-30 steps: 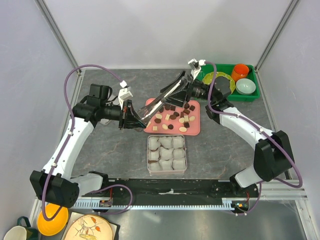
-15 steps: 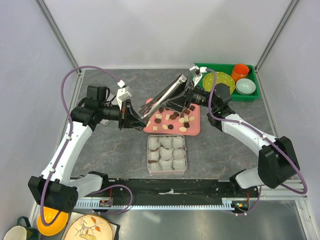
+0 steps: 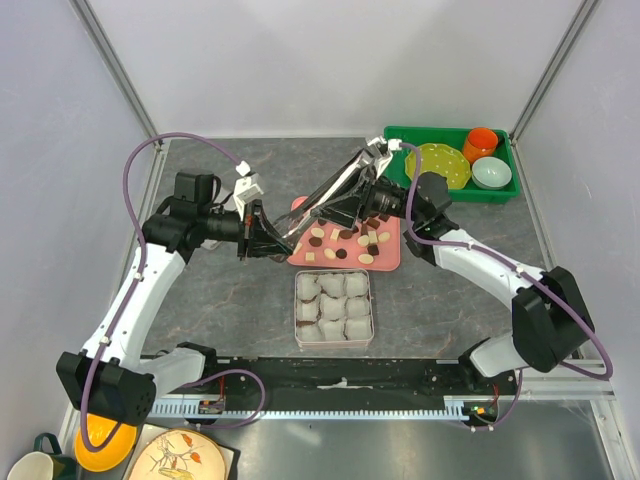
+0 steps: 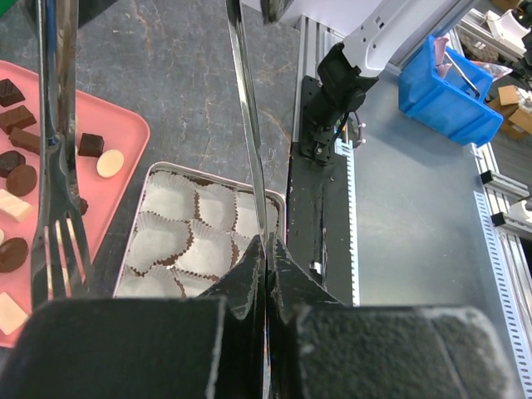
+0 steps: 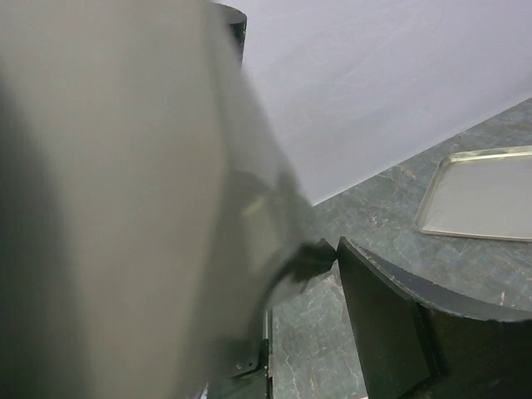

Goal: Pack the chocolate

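Observation:
Dark and cream-white chocolate [image 3: 341,254] pieces lie on a pink tray [image 3: 392,250] at the table's middle; some show in the left wrist view as chocolate [image 4: 91,145]. My left gripper [image 3: 268,238] is shut on the tip end of long metal tongs [image 3: 335,185], which slant up and to the right. In its own view the left gripper [image 4: 268,249] pinches one blade of the tongs [image 4: 245,125]. My right gripper [image 3: 352,205] sits against the tongs' middle, jaws apart. In its view the right gripper [image 5: 328,249] has blurred tongs [image 5: 125,166] metal covering its left side.
A metal tin [image 3: 371,310] filled with white paper cups [image 3: 333,305] stands just in front of the pink tray. A green bin [image 3: 500,188] at the back right holds a yellow plate, an orange cup and a pale bowl. A flat silver container [image 5: 482,195] shows at left.
My right gripper has slid left and down along the tongs toward the left gripper, its jaws narrowing a little. The left gripper has kept its hold on the tongs.

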`<action>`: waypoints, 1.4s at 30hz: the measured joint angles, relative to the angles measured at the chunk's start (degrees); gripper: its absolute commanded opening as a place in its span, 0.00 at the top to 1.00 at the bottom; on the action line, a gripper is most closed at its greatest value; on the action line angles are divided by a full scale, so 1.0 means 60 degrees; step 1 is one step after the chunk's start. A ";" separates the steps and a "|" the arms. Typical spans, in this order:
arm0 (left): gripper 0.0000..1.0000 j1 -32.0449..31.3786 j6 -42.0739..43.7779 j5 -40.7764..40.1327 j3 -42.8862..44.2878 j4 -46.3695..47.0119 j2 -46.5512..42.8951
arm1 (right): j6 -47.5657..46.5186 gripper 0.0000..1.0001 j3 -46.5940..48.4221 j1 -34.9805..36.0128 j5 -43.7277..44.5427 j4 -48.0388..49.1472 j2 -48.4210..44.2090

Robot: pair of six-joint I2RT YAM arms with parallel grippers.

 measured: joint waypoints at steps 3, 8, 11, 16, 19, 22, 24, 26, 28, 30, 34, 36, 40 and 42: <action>0.98 -0.0051 0.0000 0.0004 -0.0018 -0.0004 -0.0007 | 0.0047 0.20 0.0000 0.0109 0.0106 0.0109 0.0109; 0.98 -0.0102 -0.0029 0.0018 -0.0095 0.0000 -0.0051 | 0.0135 0.26 -0.0036 0.0200 0.0262 0.0401 0.0153; 0.98 -0.0131 -0.0036 0.0015 -0.0120 0.0007 -0.0091 | 0.0182 0.31 -0.0091 0.0215 0.0295 0.0481 0.0160; 0.99 -0.0127 -0.0036 -0.0106 -0.0222 0.0015 -0.0109 | 0.0273 0.45 -0.0197 0.0259 0.0321 0.0576 0.0127; 0.98 -0.0131 -0.0033 -0.0164 -0.0306 0.0109 -0.0109 | 0.0299 0.53 -0.0339 0.0317 0.0364 0.0488 -0.0098; 0.98 -0.0135 -0.0036 -0.0066 -0.0335 0.0168 -0.0124 | 0.0080 0.57 -0.0455 0.0364 0.0463 0.0211 -0.0477; 0.98 -0.0171 -0.0036 -0.0047 -0.0335 0.0175 -0.0164 | -0.0138 0.62 -0.0510 0.0361 0.0510 -0.0076 -0.0652; 0.98 -0.0178 -0.0040 -0.0076 -0.0339 0.0182 -0.0178 | -0.0306 0.68 -0.0579 0.0364 0.0630 -0.0353 -0.0827; 0.96 -0.0189 -0.0040 -0.0091 -0.0357 0.0222 -0.0178 | -0.0448 0.74 -0.0667 0.0397 0.0714 -0.0637 -0.1096; 0.91 -0.0222 -0.0040 -0.0084 -0.0368 0.0248 -0.0178 | -0.0612 0.76 -0.0729 0.0470 0.0827 -0.0863 -0.1348; 0.79 -0.0321 -0.0069 -0.0091 -0.0419 0.0368 -0.0178 | -0.0860 0.82 -0.0812 0.0510 0.1045 -0.1195 -0.1636; 0.63 -0.0382 -0.0095 -0.0117 -0.0444 0.0430 -0.0193 | -0.0969 0.84 -0.0823 0.0514 0.1137 -0.1399 -0.1749; 0.09 -0.0546 -0.0189 -0.0189 -0.0455 0.0459 -0.0321 | -0.1308 0.94 -0.0845 0.0532 0.1432 -0.1807 -0.1960; 0.03 -0.0612 -0.0357 -0.0255 -0.0455 0.0437 -0.0408 | -0.1719 0.96 -0.0845 0.0528 0.1774 -0.2237 -0.2091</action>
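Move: The tongs slant up to the right hand from the left fingers, which hold one leg near its free end. Their middle is about 8 cm ahead of the left hand, 9 cm to its right and 6 cm above. It lies between the right hand's open fingers, roughly 1 cm ahead and 2 cm to the right. From the right hand the chocolate tray is 6 cm ahead, 5 cm right, and the box 11 cm back, 3 cm right, both some 33 cm below. Close the right gripper from wide open around the middle of the tongs until it stops on the metal. Ease that hand back about 3 cm and a little to its right as it closes, turning it some 10 degrees clockwise. Hold the left hand nearly still, then open its fingers wide to let go of the leg, drifting back about 1 cm. ##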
